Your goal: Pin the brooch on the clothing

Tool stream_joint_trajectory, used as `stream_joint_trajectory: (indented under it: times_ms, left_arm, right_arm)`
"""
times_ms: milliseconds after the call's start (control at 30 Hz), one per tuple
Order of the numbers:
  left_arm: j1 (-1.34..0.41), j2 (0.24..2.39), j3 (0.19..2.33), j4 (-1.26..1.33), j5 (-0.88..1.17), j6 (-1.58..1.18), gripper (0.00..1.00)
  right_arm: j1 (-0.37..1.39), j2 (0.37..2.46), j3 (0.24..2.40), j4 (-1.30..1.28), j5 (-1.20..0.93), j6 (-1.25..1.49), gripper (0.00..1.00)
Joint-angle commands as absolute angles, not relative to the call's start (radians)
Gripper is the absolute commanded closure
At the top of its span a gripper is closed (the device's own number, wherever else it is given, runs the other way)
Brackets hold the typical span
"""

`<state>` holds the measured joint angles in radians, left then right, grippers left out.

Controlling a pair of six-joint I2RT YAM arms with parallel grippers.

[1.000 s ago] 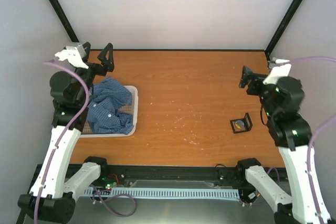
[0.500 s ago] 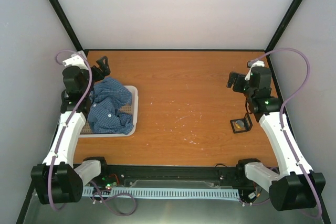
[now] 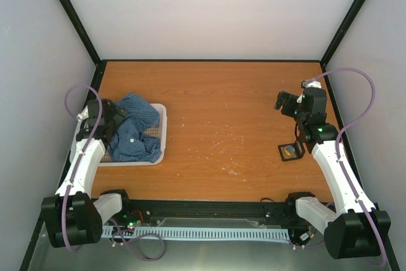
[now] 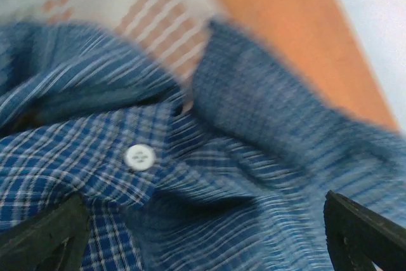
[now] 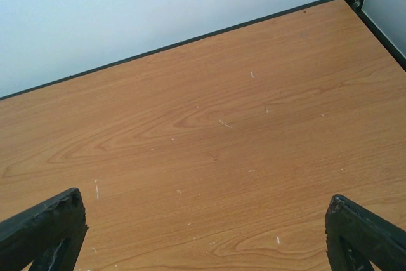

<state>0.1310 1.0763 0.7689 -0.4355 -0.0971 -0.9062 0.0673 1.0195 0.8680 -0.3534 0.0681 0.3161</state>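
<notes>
The clothing (image 3: 134,130), a crumpled blue checked shirt, lies heaped in a white tray (image 3: 162,132) at the table's left. My left gripper (image 3: 113,117) hangs open just over the shirt's left side. In the left wrist view the cloth (image 4: 254,131) fills most of the frame, with a white button (image 4: 139,157) between the spread fingertips (image 4: 44,236). The brooch (image 3: 290,151), a small golden-brown speck, sits in an open black box (image 3: 292,150) at the right. My right gripper (image 3: 281,101) is open above bare table behind the box, nothing between its fingers (image 5: 365,236).
The tray's floor shows a brown striped pattern (image 4: 158,23) beside the shirt. Black frame posts (image 3: 346,20) rise at the back corners, and white walls close the sides. Bare wooden tabletop (image 3: 222,112) lies between tray and box.
Both arms have folded down lower. The left gripper came from the back left corner toward me onto the shirt. The right gripper shifted slightly left and toward the box.
</notes>
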Motion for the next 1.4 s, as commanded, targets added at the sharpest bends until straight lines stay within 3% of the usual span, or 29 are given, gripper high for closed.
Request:
stream_joint_trajectory:
  times_ms: [0, 267, 367, 467, 767, 900, 1133, 1367]
  left_arm:
    - [0.143, 1.054, 0.708, -0.605, -0.136, -1.107, 0.0]
    - [0.149, 1.325, 0.685, -0.478, 0.018, -1.137, 0.03]
    - [0.156, 1.473, 0.751, -0.437, 0.06, -1.084, 0.18]
    - [0.166, 1.578, 0.791, -0.36, 0.129, -1.046, 0.43]
    - [0.179, 1.863, 1.156, -0.246, 0.172, -0.889, 0.79]
    - [0.188, 2.017, 1.442, -0.252, 0.194, -0.773, 0.85]
    - [0.208, 2.302, 1.891, -0.172, 0.489, -0.793, 0.97]
    - [0.209, 2.335, 2.176, -0.213, 0.601, -0.788, 0.99]
  right_arm:
    - [0.056, 0.994, 0.856, -0.312, 0.08, 0.357, 0.0]
    - [0.054, 0.998, 0.846, -0.33, 0.089, 0.392, 0.0]
    - [0.053, 0.988, 0.845, -0.342, 0.099, 0.395, 0.0]
    - [0.051, 0.973, 0.838, -0.342, 0.092, 0.403, 0.0]
    - [0.049, 0.968, 0.832, -0.352, 0.076, 0.421, 0.0]
    - [0.05, 0.952, 0.832, -0.363, 0.079, 0.422, 0.0]
    - [0.049, 0.937, 0.859, -0.376, 0.063, 0.426, 0.0]
    - [0.049, 0.918, 0.883, -0.408, 0.054, 0.419, 0.0]
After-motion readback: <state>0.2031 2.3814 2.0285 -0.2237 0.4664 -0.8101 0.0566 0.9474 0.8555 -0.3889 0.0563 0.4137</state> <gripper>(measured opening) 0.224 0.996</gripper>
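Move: The clothing is bunched below my open left hand, its middle some 6 cm to the right, about 2 cm back and roughly 13 cm down. The white basket holding it is centred about 3 cm right, 4 cm back and 16 cm down from that hand; the table's far edge runs some 32 cm straight ahead of it and 16 cm below. From my idle right hand, the clothing is roughly 62 cm left, 5 cm back and 21 cm down. I sink my left hand about 13 cm into the clothing, easing back a little and tipping the fingers steeper, and close them to pinch a fold. Keeping that hold, I drive forward some 35 cm towards the far edge, low at first and then rising about 11 cm, while the hand turns roughly 30 degrees clockwise and levels out. ##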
